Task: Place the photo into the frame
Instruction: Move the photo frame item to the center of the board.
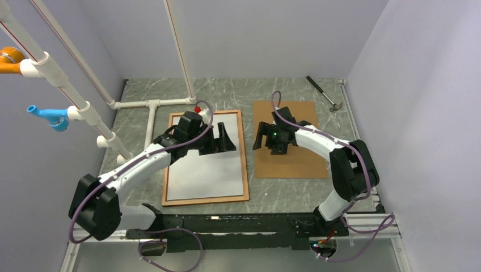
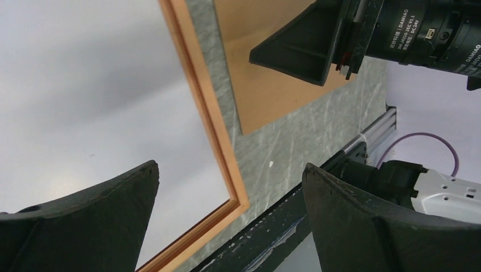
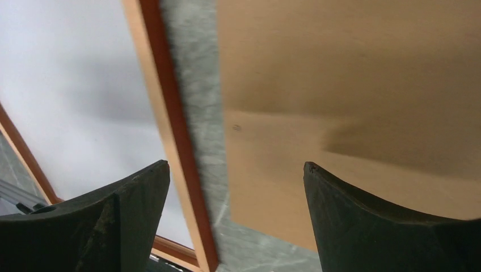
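Observation:
The reddish-brown wooden frame [image 1: 244,161] lies flat on the table left of centre. The photo [image 1: 207,173] lies inside its rails, plain white side up. My left gripper [image 1: 218,141] hovers open over the frame's far right part with nothing between its fingers. In the left wrist view the frame's rail [image 2: 207,107] and near corner run between the open left gripper [image 2: 230,170], with the photo [image 2: 85,85] to the left. My right gripper [image 1: 268,141] stands open and empty above the left edge of the brown backing panel [image 1: 292,141]. The right wrist view shows the right gripper [image 3: 235,167], frame rail [image 3: 170,124], photo [image 3: 74,85] and panel [image 3: 351,73].
A hammer [image 1: 326,93] lies at the back right. White pipework [image 1: 150,105] with a red knob [image 1: 197,109] stands at the back left, plus blue [image 1: 51,116] and orange [image 1: 11,59] fittings. A metal rail [image 1: 363,218] edges the near side.

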You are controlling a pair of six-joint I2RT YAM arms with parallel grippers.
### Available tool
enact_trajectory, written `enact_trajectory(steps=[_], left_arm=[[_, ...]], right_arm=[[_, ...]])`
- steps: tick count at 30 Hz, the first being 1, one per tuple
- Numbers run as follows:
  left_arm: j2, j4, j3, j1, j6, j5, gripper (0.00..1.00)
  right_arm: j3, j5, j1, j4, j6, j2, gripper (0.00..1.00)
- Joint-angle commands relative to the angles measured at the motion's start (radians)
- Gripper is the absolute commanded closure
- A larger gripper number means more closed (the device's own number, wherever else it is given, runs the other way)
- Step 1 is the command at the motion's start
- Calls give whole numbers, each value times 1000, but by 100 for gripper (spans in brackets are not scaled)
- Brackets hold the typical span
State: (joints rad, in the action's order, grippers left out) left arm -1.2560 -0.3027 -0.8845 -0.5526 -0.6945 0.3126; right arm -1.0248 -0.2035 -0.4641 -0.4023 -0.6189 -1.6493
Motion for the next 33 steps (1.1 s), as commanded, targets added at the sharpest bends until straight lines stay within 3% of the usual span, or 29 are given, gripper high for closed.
enact_trajectory(steps=[1, 10, 22, 33], left_arm=[[-68, 166, -15, -54, -54, 70, 0], [-310, 243, -133, -179, -83, 95, 1], [-546, 318, -269, -277, -124, 136, 1], [-660, 67, -440, -331, -62, -71, 1]], right_arm=[[52, -3, 78, -9, 46, 97, 10], [116, 75, 231, -90, 109, 195, 9], [173, 201, 457, -179, 66, 276, 8], [249, 337, 698, -168, 60, 329, 8]])
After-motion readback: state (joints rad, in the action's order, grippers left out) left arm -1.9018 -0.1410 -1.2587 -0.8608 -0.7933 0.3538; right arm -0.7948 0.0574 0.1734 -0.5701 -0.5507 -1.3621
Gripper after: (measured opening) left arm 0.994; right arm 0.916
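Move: The brown board lies with its middle about 10 cm to the right of the right hand, 9 cm ahead and 5 cm below. From the left hand that same middle is roughly 29 cm to the right, 14 cm ahead and 15 cm down. The wooden frame with the white sheet in it is centred some 7 cm left of the left hand and 6 cm ahead; the hammer lies about 27 cm right of the right hand and 31 cm ahead. The brown board is being straddled by both open hands: the right sweeps about 25 cm to the right, nearly level, over the board's near part to its right edge, turning some 40 degrees clockwise. Meanwhile the left swings right from over the frame, sinking as it goes, to above the board's near-left part. Neither closes its fingers. ##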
